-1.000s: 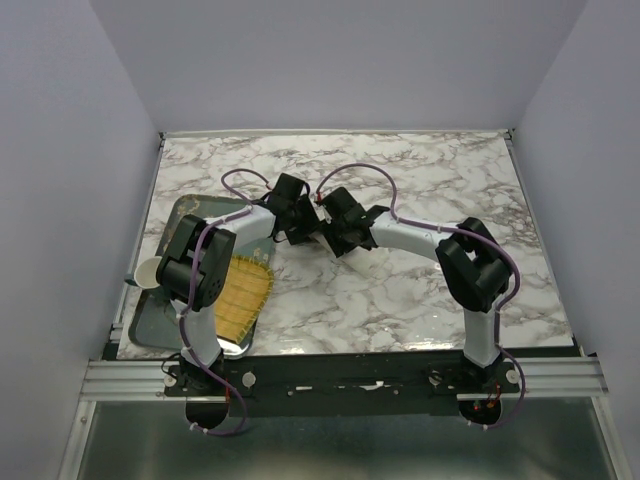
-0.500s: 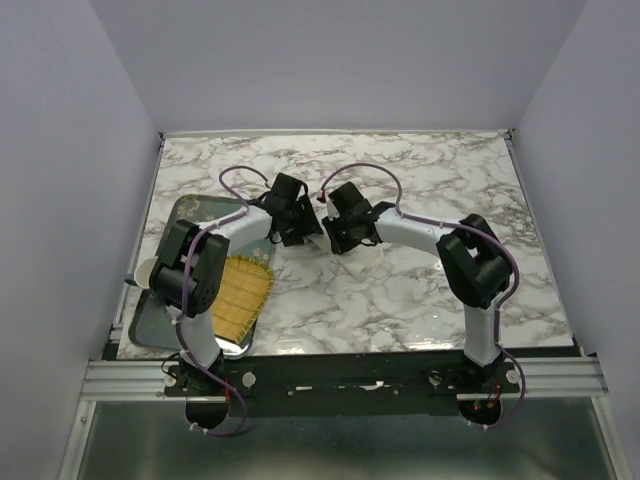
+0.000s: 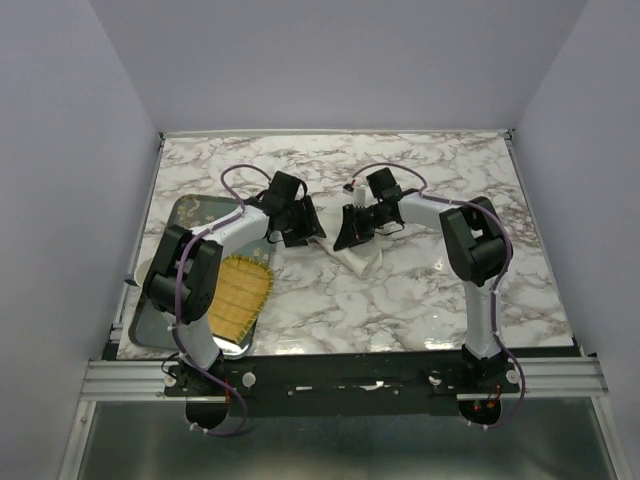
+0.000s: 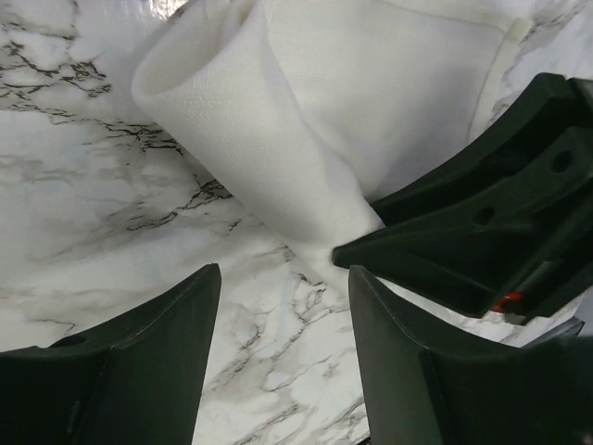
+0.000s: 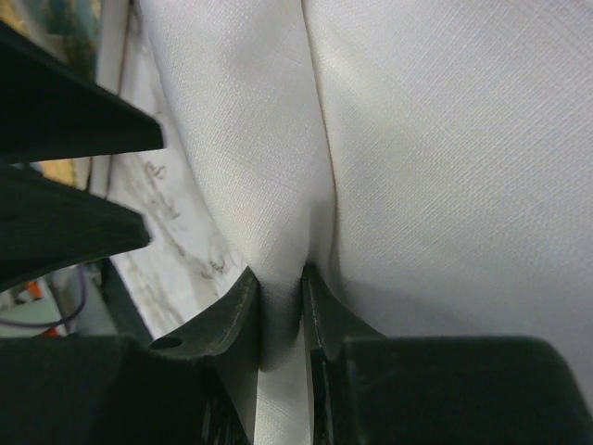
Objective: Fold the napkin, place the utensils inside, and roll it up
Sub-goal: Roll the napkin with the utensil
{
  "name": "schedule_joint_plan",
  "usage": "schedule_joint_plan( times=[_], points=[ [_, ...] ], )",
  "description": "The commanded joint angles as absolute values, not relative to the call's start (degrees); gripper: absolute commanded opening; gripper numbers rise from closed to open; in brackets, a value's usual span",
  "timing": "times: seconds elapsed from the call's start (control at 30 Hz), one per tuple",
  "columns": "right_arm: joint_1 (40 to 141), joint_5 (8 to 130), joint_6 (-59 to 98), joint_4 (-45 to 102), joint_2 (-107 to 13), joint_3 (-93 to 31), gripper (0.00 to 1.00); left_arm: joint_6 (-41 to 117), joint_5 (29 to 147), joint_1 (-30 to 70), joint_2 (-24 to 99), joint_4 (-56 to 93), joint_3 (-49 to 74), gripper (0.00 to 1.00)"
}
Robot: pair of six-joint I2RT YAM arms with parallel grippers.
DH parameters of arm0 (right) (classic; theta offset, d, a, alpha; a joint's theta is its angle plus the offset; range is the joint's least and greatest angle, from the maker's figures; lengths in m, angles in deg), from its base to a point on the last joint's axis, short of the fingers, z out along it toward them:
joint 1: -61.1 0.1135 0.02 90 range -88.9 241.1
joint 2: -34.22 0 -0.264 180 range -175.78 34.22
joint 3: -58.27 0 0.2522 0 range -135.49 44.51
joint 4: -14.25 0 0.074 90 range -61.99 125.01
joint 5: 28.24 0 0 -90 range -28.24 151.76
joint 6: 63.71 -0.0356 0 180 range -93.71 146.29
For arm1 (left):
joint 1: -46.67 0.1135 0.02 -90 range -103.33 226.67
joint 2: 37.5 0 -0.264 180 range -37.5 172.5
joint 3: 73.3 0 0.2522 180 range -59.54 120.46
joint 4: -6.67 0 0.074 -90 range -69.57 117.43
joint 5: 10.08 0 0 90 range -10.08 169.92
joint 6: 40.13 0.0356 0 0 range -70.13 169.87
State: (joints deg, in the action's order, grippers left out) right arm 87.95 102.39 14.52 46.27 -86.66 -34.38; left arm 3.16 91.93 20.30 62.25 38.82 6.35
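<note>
The cream-white napkin (image 3: pixel 364 258) lies bunched on the marble table between my two grippers. In the left wrist view the napkin (image 4: pixel 306 111) shows a loosely rolled fold. My right gripper (image 5: pixel 278 276) is shut on a pinched ridge of the napkin (image 5: pixel 435 139); from above the right gripper (image 3: pixel 345 238) sits at the cloth's left edge. My left gripper (image 4: pixel 283 273) stands open over bare marble just short of the cloth, nothing between its fingers. From above the left gripper (image 3: pixel 310 232) faces the right one closely. The utensils are out of view.
A yellow woven mat (image 3: pixel 243 295) lies on a metal tray (image 3: pixel 140 325) at the near left, beside the left arm. Grey walls enclose the table on three sides. In the left wrist view the right gripper's black fingers (image 4: pixel 482 241) crowd in from the right.
The right gripper closed on the napkin and turned almost in place. The cloth now shows below it. The left gripper stayed in place, open.
</note>
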Motion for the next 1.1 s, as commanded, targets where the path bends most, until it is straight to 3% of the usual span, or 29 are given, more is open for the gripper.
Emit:
schedule_joint_plan(
  times=[0.0,0.27,0.43,0.73,0.97,1.07],
  points=[
    [85.5,116.3,14.6,51.6,-94.6,-33.0,0.28,2.1,97.3,19.6,67.4,38.1,8.6,0.65],
    [83.6,122.4,14.1,51.9,-97.8,-35.0,0.28,-0.5,95.4,19.6,73.1,37.6,11.8,0.67],
    [83.6,118.3,16.3,54.4,-95.5,-35.4,0.34,-2.4,92.2,19.9,75.5,38.5,11.8,0.60],
    [86.1,96.4,19.5,61.6,-81.0,-34.0,0.53,-4.7,92.8,19.7,75.1,36.2,9.7,0.33],
    [97.1,67.9,18.6,65.4,-74.0,-35.6,0.67,-4.8,93.5,19.3,74.0,36.8,10.2,0.31],
    [99.9,63.6,16.5,65.3,-74.5,-36.6,0.68,-4.9,93.4,19.2,73.6,37.0,10.4,0.31]
  ],
)
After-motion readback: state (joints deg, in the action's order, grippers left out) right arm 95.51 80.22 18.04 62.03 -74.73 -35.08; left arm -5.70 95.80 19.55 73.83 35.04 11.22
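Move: The far stretch of the rolled napkin, just beyond the right fingers, lies some 2 cm ahead of the left hand, 3 cm to its right and 5 cm below. The napkin's unrolled flat part is 4 cm ahead of that hand and 11 cm to its right; the yellow mat is 13 cm back and 18 cm left. The right hand already pinches the roll; that far stretch is about 3 cm ahead and 4 cm left of it. The left fingers close on the roll's far stretch: the open hand sinks about 4 cm onto the roll, slides some 3 cm right and slightly forward, then pinches. Meanwhile the right hand, still gripping, twists the roll about 20 degrees further and draws slightly back, then opens, lets go, and backs up and away about 4 cm as its wrist turns back the other way. ##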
